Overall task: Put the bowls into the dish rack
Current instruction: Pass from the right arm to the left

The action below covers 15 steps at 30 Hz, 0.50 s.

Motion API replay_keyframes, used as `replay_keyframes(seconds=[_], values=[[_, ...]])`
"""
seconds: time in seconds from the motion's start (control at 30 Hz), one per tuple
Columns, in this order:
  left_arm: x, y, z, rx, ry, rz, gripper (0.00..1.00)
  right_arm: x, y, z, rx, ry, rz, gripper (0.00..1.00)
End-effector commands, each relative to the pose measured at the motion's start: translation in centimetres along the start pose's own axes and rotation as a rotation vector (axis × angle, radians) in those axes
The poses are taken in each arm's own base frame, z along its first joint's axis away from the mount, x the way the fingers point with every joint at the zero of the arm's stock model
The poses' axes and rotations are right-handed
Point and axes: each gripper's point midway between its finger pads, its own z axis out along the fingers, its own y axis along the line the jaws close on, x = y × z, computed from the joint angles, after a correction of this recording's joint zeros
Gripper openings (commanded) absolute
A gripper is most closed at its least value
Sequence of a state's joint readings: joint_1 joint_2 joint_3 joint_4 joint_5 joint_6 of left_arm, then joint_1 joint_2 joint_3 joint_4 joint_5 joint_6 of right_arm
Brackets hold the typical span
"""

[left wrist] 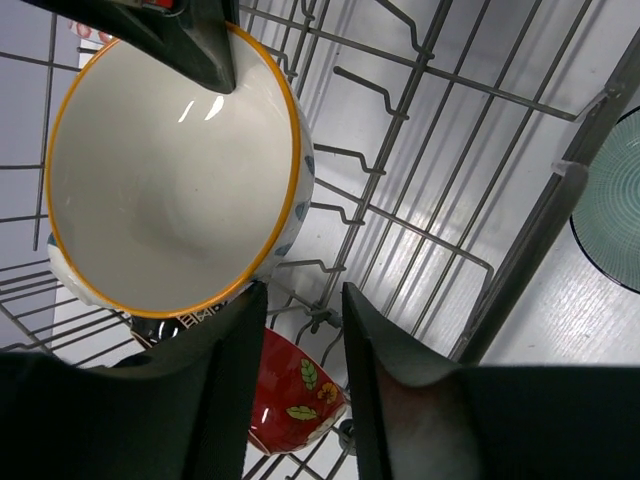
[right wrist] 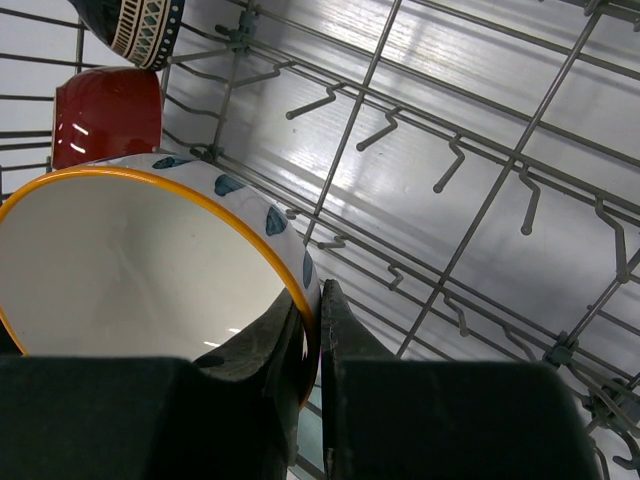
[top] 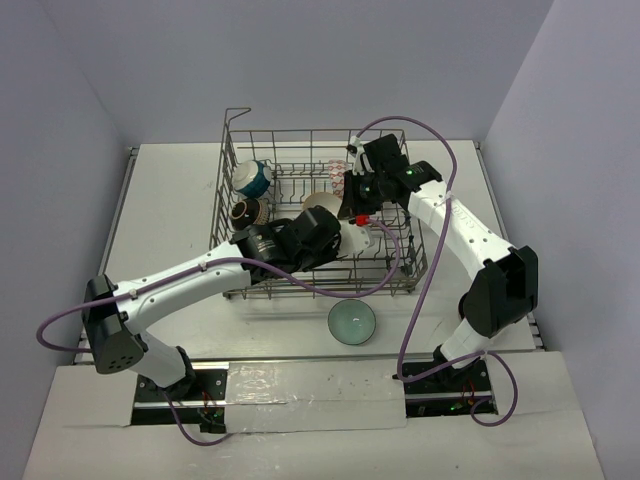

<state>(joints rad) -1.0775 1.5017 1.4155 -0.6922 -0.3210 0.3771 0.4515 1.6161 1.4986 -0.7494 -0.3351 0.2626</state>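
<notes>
A white bowl with an orange rim and blue spots hangs tilted inside the dish rack. My right gripper is shut on its rim, one finger inside and one outside. My left gripper stands open just beside the bowl's lower rim, with nothing between its fingers. Below it a red bowl with leaf pattern lies in the rack. A blue bowl and a black patterned bowl stand at the rack's left end. A pale green bowl sits on the table in front of the rack.
Upright tines and grid sides of the rack surround both grippers. A small red-and-white patterned bowl sits at the rack's back. The purple cables of both arms loop over the rack's right side.
</notes>
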Motion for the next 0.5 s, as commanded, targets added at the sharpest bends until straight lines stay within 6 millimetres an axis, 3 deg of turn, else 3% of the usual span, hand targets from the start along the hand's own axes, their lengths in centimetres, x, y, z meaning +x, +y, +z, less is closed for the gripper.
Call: replay_keyframes(seconds=[0.0,0.07,0.2,0.3,0.47], values=[[-2.8,1.5,1.1,-0.066,-0.088,-0.003,0.40,1.0,3.3,-1.5,-0.134,0.031,-0.038,0.00],[-2.8,1.3,1.7,-0.063,-0.078,0.002,0.34,0.9,3.5,-1.7,-0.140,0.024,-0.042,0.00],[-2.9,1.5,2.2,-0.068,-0.078,0.003,0.36,0.8,3.8,-2.1,-0.151,0.016,-0.050,0.00],[-2.7,1.6,2.4,-0.068,-0.070,0.002,0.32,0.8,3.9,-2.3,-0.157,0.011,-0.053,0.00],[-2.5,1.9,2.4,-0.077,-0.067,-0.005,0.08,0.8,3.8,-2.2,-0.154,0.011,-0.053,0.00]])
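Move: The white bowl with the yellow rim, held at its right edge by my right hand, has its middle some 6 cm ahead of my left hand and 4 cm lower. From the left hand, the red bowl in the rack is level ahead but 15 cm left and 13 cm down; the green bowl is 13 cm back, 5 cm right and 18 cm down. From my right hand, the white bowl's middle lies about 4 cm left, 2 cm back and 2 cm down. I lower my left hand about 2.5 cm and shift it some 2 cm to the right, easing slightly forward, down to the near rim of the white bowl, then close its half-open fingers almost shut right at the rim. My right hand keeps its pinch on the far side of the rim and drifts only about 1 cm left and back. ##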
